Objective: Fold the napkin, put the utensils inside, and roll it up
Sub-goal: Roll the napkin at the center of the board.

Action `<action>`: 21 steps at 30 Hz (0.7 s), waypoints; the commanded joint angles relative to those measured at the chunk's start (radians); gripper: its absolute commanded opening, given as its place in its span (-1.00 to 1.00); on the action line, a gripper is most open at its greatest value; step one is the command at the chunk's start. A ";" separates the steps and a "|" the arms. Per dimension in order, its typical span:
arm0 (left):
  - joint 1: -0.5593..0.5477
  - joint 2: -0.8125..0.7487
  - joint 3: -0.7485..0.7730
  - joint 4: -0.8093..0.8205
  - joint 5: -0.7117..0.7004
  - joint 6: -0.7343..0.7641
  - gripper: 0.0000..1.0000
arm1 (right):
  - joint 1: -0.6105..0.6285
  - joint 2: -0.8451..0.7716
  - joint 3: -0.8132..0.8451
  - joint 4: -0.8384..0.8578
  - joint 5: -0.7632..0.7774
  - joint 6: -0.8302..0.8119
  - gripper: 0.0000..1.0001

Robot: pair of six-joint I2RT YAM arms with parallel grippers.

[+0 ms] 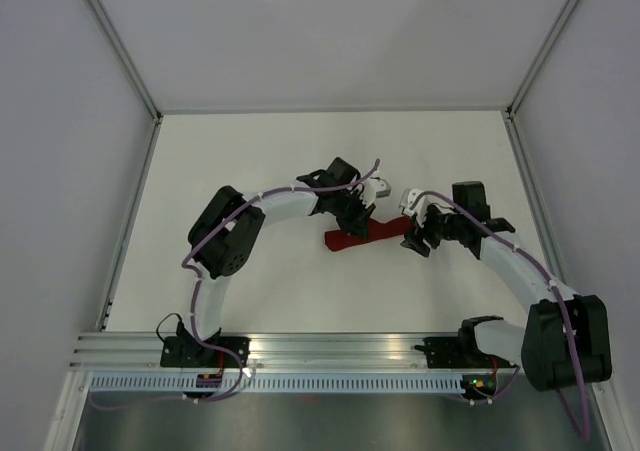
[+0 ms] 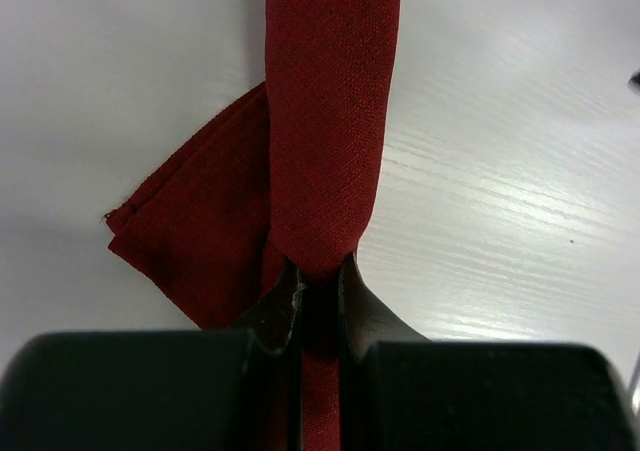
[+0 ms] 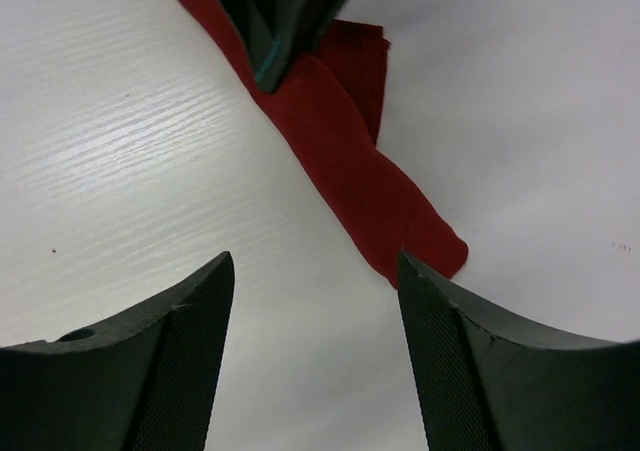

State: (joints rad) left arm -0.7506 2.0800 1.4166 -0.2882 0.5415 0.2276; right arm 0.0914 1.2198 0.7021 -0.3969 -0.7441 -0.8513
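The dark red napkin lies on the white table as a narrow roll, with a loose folded corner sticking out to one side. My left gripper is shut on the roll, pinching it between both fingertips. In the right wrist view the roll runs diagonally and ends just beyond my right fingertip. My right gripper is open over bare table beside that end, holding nothing. From above, the left gripper sits on the roll's middle and the right gripper at its right end. The utensils are hidden.
The white table is walled at the back and on both sides. An aluminium rail with the arm bases runs along the near edge. The left gripper's fingers show at the top of the right wrist view.
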 commanded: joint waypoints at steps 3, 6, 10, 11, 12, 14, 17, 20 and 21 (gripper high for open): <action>0.013 0.153 0.082 -0.293 0.136 0.010 -0.95 | 0.178 -0.105 -0.136 0.282 0.178 -0.087 0.48; 0.016 0.205 0.142 -0.365 0.179 0.033 -0.95 | 0.253 -0.094 -0.151 0.316 0.245 -0.112 0.50; 0.019 0.252 0.206 -0.439 0.218 0.062 -0.95 | 0.330 -0.039 -0.158 0.337 0.314 -0.152 0.49; 0.020 0.258 0.222 -0.446 0.222 0.065 -0.95 | 0.361 -0.029 -0.162 0.343 0.327 -0.157 0.49; 0.022 0.268 0.231 -0.459 0.224 0.072 -0.95 | 0.378 -0.022 -0.165 0.349 0.356 -0.167 0.49; 0.026 0.282 0.249 -0.483 0.241 0.078 -0.95 | 0.425 0.004 -0.173 0.362 0.383 -0.178 0.49; 0.036 0.292 0.255 -0.491 0.250 0.082 -0.95 | 0.474 0.047 -0.173 0.357 0.420 -0.187 0.49; 0.040 0.293 0.257 -0.496 0.261 0.087 -0.95 | 0.501 0.092 -0.168 0.360 0.445 -0.189 0.49; 0.040 0.292 0.257 -0.497 0.264 0.088 -0.95 | 0.504 0.105 -0.164 0.360 0.453 -0.190 0.47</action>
State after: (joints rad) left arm -0.7090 2.2948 1.7027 -0.6544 0.8810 0.2504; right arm 0.5812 1.2953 0.5388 -0.0750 -0.3420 -1.0168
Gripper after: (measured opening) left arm 0.109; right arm 0.745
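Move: About 8 cm to the right hand's left, 7 cm ahead and 7 cm below lies the right half of the rolled napkin. Pinching the roll near its middle are the left fingers, some 17 cm left, 6 cm ahead and 7 cm below the right hand, with the loose flap 12 cm left and 12 cm ahead. From the left hand, that right half lies 9 cm to the right and 1 cm ahead, about level. Swinging in over the free right half of the roll, the open right hand goes some 8 cm left and 5 cm down, easing slightly back, its fingers turning counter-clockwise to straddle the cloth without closing. Meanwhile the left hand keeps its pinch, drawing the roll about 3 cm back and twisting so that its fingertips swing back, presenting the right half to the right hand. ##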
